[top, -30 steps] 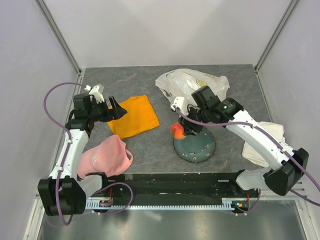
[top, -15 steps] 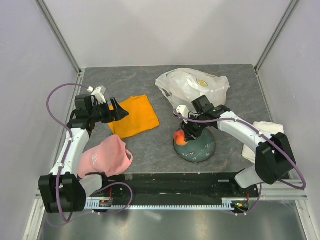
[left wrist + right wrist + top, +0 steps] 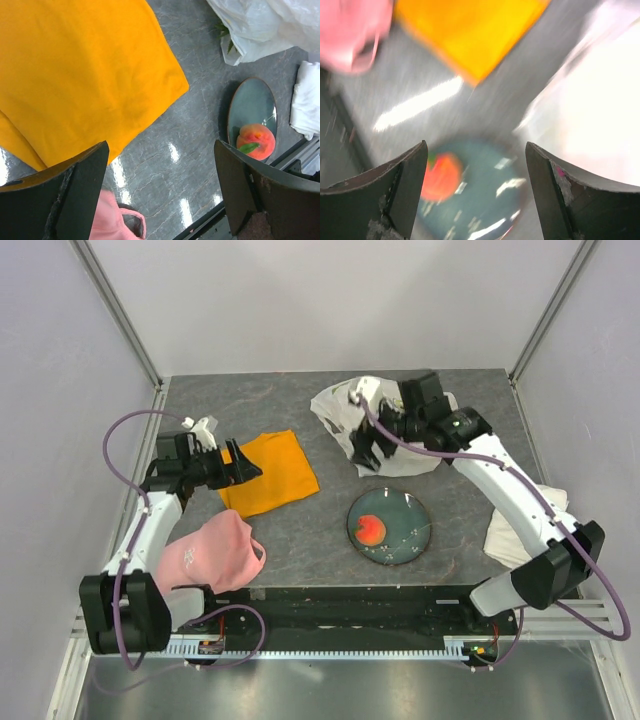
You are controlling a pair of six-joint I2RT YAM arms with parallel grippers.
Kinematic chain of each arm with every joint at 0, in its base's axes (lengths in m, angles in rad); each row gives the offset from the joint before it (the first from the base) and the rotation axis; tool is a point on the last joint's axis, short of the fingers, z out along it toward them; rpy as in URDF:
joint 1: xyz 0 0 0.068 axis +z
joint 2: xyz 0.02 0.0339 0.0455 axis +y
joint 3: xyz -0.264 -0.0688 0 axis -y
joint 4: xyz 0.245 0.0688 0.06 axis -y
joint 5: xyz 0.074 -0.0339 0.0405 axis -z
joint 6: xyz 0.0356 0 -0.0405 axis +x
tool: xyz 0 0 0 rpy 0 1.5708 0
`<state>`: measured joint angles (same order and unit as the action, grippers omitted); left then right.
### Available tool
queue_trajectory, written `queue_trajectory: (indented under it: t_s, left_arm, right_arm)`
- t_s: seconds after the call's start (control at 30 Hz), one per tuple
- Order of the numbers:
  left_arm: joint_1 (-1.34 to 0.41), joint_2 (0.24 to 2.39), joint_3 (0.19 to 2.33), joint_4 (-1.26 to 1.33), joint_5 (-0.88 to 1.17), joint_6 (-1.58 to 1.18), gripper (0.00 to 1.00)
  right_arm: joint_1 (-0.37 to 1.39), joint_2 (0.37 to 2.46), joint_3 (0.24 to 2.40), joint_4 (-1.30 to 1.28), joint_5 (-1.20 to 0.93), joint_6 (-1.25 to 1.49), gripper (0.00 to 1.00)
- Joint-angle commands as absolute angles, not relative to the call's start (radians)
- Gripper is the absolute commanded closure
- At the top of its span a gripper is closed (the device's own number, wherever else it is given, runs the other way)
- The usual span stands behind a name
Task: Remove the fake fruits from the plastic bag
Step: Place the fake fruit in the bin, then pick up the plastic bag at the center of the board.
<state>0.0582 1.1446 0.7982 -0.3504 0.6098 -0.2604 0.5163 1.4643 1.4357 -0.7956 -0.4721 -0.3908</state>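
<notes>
A peach (image 3: 371, 530) lies on the left part of a dark green plate (image 3: 410, 528), free of both grippers. The plastic bag (image 3: 400, 410) lies crumpled behind the plate; green leaves of another fake fruit peek out of its opening. My right gripper (image 3: 368, 452) is open and empty at the bag's front edge, above the table. Its blurred wrist view shows the peach (image 3: 441, 176), the plate (image 3: 495, 200) and the bag (image 3: 590, 115) below its open gripper (image 3: 476, 150). My left gripper (image 3: 245, 465) is open and empty over the orange cloth (image 3: 268, 472); it (image 3: 161, 150) sees the peach (image 3: 256, 141) and bag (image 3: 265, 25).
A pink cloth cap (image 3: 212, 552) lies at the front left. A folded white towel (image 3: 520, 530) lies at the right edge. The orange cloth (image 3: 85, 75) fills much of the left wrist view. White walls close in the table.
My right gripper let go of the peach on the plate, then lifted and moved back to the bag's front edge. The left arm has hardly moved.
</notes>
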Motion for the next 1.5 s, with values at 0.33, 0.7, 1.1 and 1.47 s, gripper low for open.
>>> queue_trajectory:
  t_s: [0.33,0.7,1.1,1.47]
  left_arm:
    - [0.052,1.174,0.942,-0.356,0.624,-0.293,0.08]
    - [0.058,1.019,0.847,-0.374,0.589,-0.264,0.08]
    - [0.074,1.006,0.833,-0.367,0.589,-0.267,0.08]
    - [0.084,0.999,0.815,-0.354,0.588,-0.273,0.08]
  right_arm:
    - [0.747,1.964,1.735,-0.275,0.169,-0.521,0.32]
    - [0.742,2.206,1.867,-0.365,0.425,-0.638,0.35]
    - [0.726,2.361,1.948,-0.486,0.583,-0.707,0.35]
    - [0.721,2.305,2.068,-0.567,0.510,-0.667,0.86]
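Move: The white plastic bag's rim, on its left side, lies about 20 cm ahead of the right hand, some 4 cm to its left and 20 cm below. The bag's bulk is also about 20 cm ahead but 8 cm to the right. The plate's middle is some 8 cm back and 8 cm right of the hand, the peach on it about 9 cm back and 3 cm right; the orange cloth is 8 cm ahead and 23 cm left. From the left hand the rim lies roughly 19 cm ahead, 25 cm right, 13 cm below. Forward and left in a rising swing away from the plate, then steeply down and back to the right, the right hand ends at the bag's rim, about 20 cm farther out. Its wrist turns some 60 degrees, from leftward-down to forward-down; the fingers narrow partway, then close much further onto the film. The left hand nudges forward and back, ending about 4 cm higher. ##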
